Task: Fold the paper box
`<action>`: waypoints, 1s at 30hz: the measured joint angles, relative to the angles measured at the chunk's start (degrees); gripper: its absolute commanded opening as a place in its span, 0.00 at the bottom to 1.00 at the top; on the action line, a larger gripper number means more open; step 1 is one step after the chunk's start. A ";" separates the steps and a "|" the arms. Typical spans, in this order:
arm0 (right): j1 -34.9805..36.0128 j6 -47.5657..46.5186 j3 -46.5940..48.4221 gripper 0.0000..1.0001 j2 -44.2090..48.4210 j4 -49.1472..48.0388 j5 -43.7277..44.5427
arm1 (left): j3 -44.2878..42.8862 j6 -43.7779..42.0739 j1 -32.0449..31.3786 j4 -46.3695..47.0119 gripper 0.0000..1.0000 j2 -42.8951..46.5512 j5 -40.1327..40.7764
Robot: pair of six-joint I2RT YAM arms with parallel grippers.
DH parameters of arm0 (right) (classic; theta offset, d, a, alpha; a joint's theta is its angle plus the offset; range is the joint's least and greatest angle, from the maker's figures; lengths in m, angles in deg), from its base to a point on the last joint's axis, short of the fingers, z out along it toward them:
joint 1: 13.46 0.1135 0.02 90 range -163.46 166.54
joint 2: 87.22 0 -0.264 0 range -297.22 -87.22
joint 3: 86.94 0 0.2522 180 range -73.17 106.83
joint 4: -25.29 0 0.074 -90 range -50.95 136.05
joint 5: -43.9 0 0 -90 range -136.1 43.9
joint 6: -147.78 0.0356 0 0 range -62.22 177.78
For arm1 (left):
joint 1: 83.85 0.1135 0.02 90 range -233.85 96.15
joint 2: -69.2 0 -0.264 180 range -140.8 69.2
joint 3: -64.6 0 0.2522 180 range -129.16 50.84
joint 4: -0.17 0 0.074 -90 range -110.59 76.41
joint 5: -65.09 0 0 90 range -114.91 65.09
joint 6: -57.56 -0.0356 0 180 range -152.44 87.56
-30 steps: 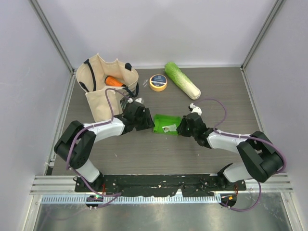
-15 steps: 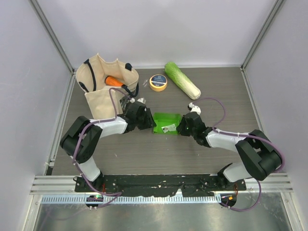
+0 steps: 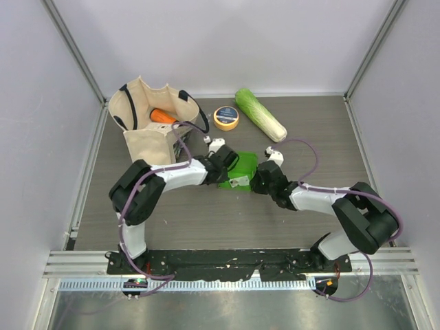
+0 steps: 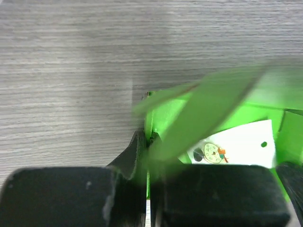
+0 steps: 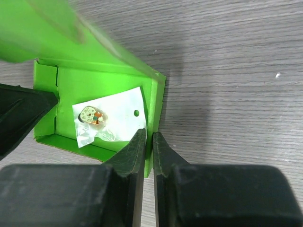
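The paper box (image 3: 242, 170) is bright green card and lies open mid-table between both arms. A white card with a small pin (image 5: 111, 118) rests on its floor. My left gripper (image 3: 229, 165) is shut on the box's left wall; the left wrist view shows its fingertips (image 4: 147, 142) pinching the green edge, with a blurred flap (image 4: 208, 104) slanting above. At the box's right wall (image 5: 155, 101) my right gripper (image 5: 148, 137) is closed, thin card between the pads. The lid flap (image 5: 47, 28) looms blurred at top left there.
A beige canvas bag (image 3: 148, 127) holding an orange carrot (image 3: 163, 115) stands at the back left, close behind the left arm. A yellow tape roll (image 3: 226, 117) and a long pale cabbage (image 3: 260, 115) lie behind the box. Grey walls enclose the table.
My left gripper swung right onto the box's left wall and closed on it. The right gripper narrowed onto the right wall. The box flap has lifted.
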 measured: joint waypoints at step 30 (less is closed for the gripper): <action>2.69 1.84 0.07 0.17 2.99 1.29 2.93 | 2.14 -6.03 -5.25 -5.64 0.71 7.23 5.51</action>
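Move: Both grippers already pinch the paper box by its side walls. Its middle is about 6 cm to the right of the left gripper and 2 cm ahead; from the right gripper it is some 5 cm left and 2 cm ahead, both times a centimetre lower. The packet in the box lies 7 cm right of the left gripper and 1 cm ahead. The raised lid stands some 5 cm ahead of that gripper, 6 cm right and 4 cm above. Keep the box's left wall pinched and ease the left gripper forward and down, rolling it some 20 degrees so its left side rises; then open the fingers wide, let go, and draw back about 4 cm, climbing away at the end. Meanwhile keep the right wall pinched with the right gripper, lifting it slightly last. ##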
